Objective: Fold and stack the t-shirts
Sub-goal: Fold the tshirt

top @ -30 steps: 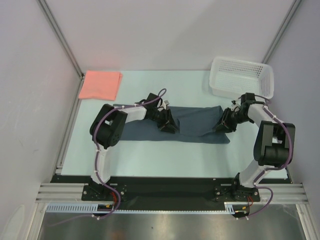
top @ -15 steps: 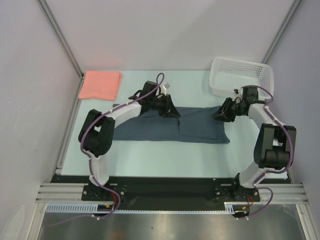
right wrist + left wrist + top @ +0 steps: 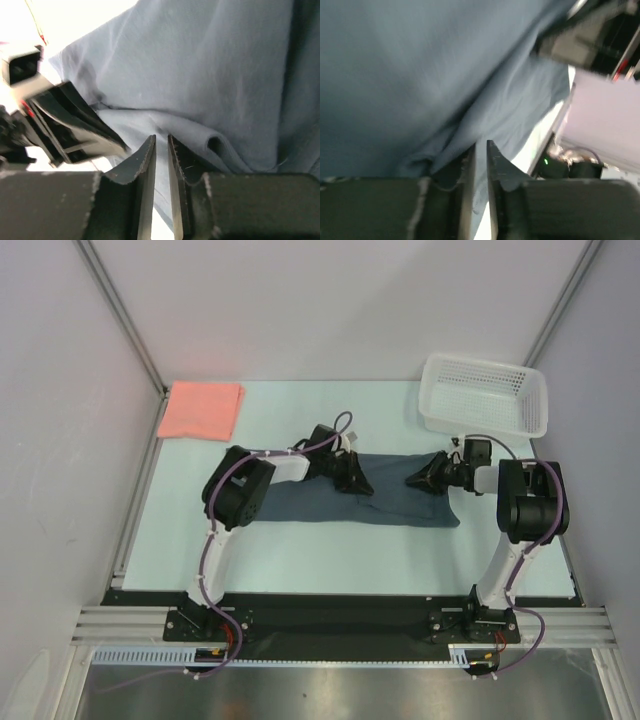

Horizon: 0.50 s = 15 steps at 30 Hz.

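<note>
The dark slate t-shirt (image 3: 400, 505) lies as a long folded band across the middle of the table. My left gripper (image 3: 355, 480) rests on it near the middle. In the left wrist view the narrow jaws (image 3: 480, 145) are at bunched blue-grey cloth (image 3: 420, 75). My right gripper (image 3: 415, 480) is close to the right of it on the shirt. In the right wrist view its gripper (image 3: 161, 137) is nearly closed with a layer of the shirt (image 3: 225, 65) running between the fingers. The salmon-pink t-shirt (image 3: 200, 410) lies folded at the far left corner.
A white mesh basket (image 3: 485, 395) stands at the far right, just behind my right arm. The two grippers are a short gap apart, and the left gripper (image 3: 70, 120) shows in the right wrist view. Walls close in the table at the back and both sides.
Both grippers have moved toward each other along the shirt. The left arm's elbow swung in, and the right forearm now points left.
</note>
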Tool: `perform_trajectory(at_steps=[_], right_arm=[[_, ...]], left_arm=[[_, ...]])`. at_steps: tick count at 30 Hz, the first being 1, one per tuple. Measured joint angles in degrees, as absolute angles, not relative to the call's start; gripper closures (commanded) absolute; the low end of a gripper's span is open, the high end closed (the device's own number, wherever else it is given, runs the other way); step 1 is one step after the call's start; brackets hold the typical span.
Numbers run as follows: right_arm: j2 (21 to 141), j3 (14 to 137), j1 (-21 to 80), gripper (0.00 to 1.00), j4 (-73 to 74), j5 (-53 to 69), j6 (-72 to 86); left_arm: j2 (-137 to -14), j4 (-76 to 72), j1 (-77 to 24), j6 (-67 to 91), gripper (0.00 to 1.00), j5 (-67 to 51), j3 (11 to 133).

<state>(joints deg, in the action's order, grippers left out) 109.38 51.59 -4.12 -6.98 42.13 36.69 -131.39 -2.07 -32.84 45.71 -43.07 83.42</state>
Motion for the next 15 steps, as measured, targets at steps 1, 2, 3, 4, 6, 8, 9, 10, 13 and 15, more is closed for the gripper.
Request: perform_trajectory(at_steps=[1,2,3,4,6,8,9,10,13,15], right_arm=[[109.43,51.68,-4.25,0.76,-7.51,41.87,36.51],[109.43,51.96,-4.29,0.71,-7.14,41.63,36.21],[109.27,52.66,-4.25,0.67,-5.85,41.45,35.79],[109.08,53.41,-4.10,0.61,-4.56,40.93,34.92],[107.39,56.64,-2.72,0.47,1.93,37.32,32.58],[104.84,60.29,-0.89,0.39,9.54,32.14,29.78],[103.53,63.02,0.32,0.37,14.20,29.61,28.82],[102.35,66.00,1.69,0.35,18.02,26.79,27.99],[98.76,73.45,5.56,0.27,26.59,18.26,27.22],[96.12,74.87,7.79,0.25,29.89,14.00,28.49]], left_arm=[[-131.81,-0.03,-32.27,44.80,0.76,-42.98,85.36],[-132.05,1.85,-31.70,43.53,0.68,-42.11,87.35],[-132.07,3.46,-31.18,42.06,0.62,-41.23,88.58],[-131.50,5.06,-30.63,40.49,0.54,-40.73,89.14],[-129.19,8.58,-30.17,38.02,0.39,-40.23,88.88],[-124.57,13.56,-30.06,35.31,0.34,-38.44,87.50],[-121.32,16.64,-29.98,34.00,0.33,-36.97,86.63],[-117.78,19.62,-29.80,32.75,0.33,-35.53,85.73],[-104.40,25.56,-29.34,30.06,0.37,-29.71,82.32],[-92.86,28.05,-27.90,29.85,0.38,-24.51,77.19]])
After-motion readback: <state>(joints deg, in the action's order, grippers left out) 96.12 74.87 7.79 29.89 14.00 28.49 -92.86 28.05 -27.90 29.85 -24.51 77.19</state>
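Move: The dark t-shirt's gathered upper layer lies right under both pairs of nearly shut fingertips, about 1 cm below each hand point. From the right hand, the shirt's near right corner is some 11 cm back and 7 cm right, and the empty basket about 25 cm ahead and 14 cm right. From the left hand, the shirt's left end lies roughly 34 cm left and 2 cm ahead; the coral folded shirt, about 26 cm ahead and 40 cm left. The t-shirt's upper layer is left lying as both hands open wide and lift their fingertips off it. The left first nudges a couple of centimetres forward, then swings up about 17 cm and left towards the shirt's left end, drawing slightly back; the right rises some 11 cm, almost straight up, its fingers tipping about 25 degrees further down. ##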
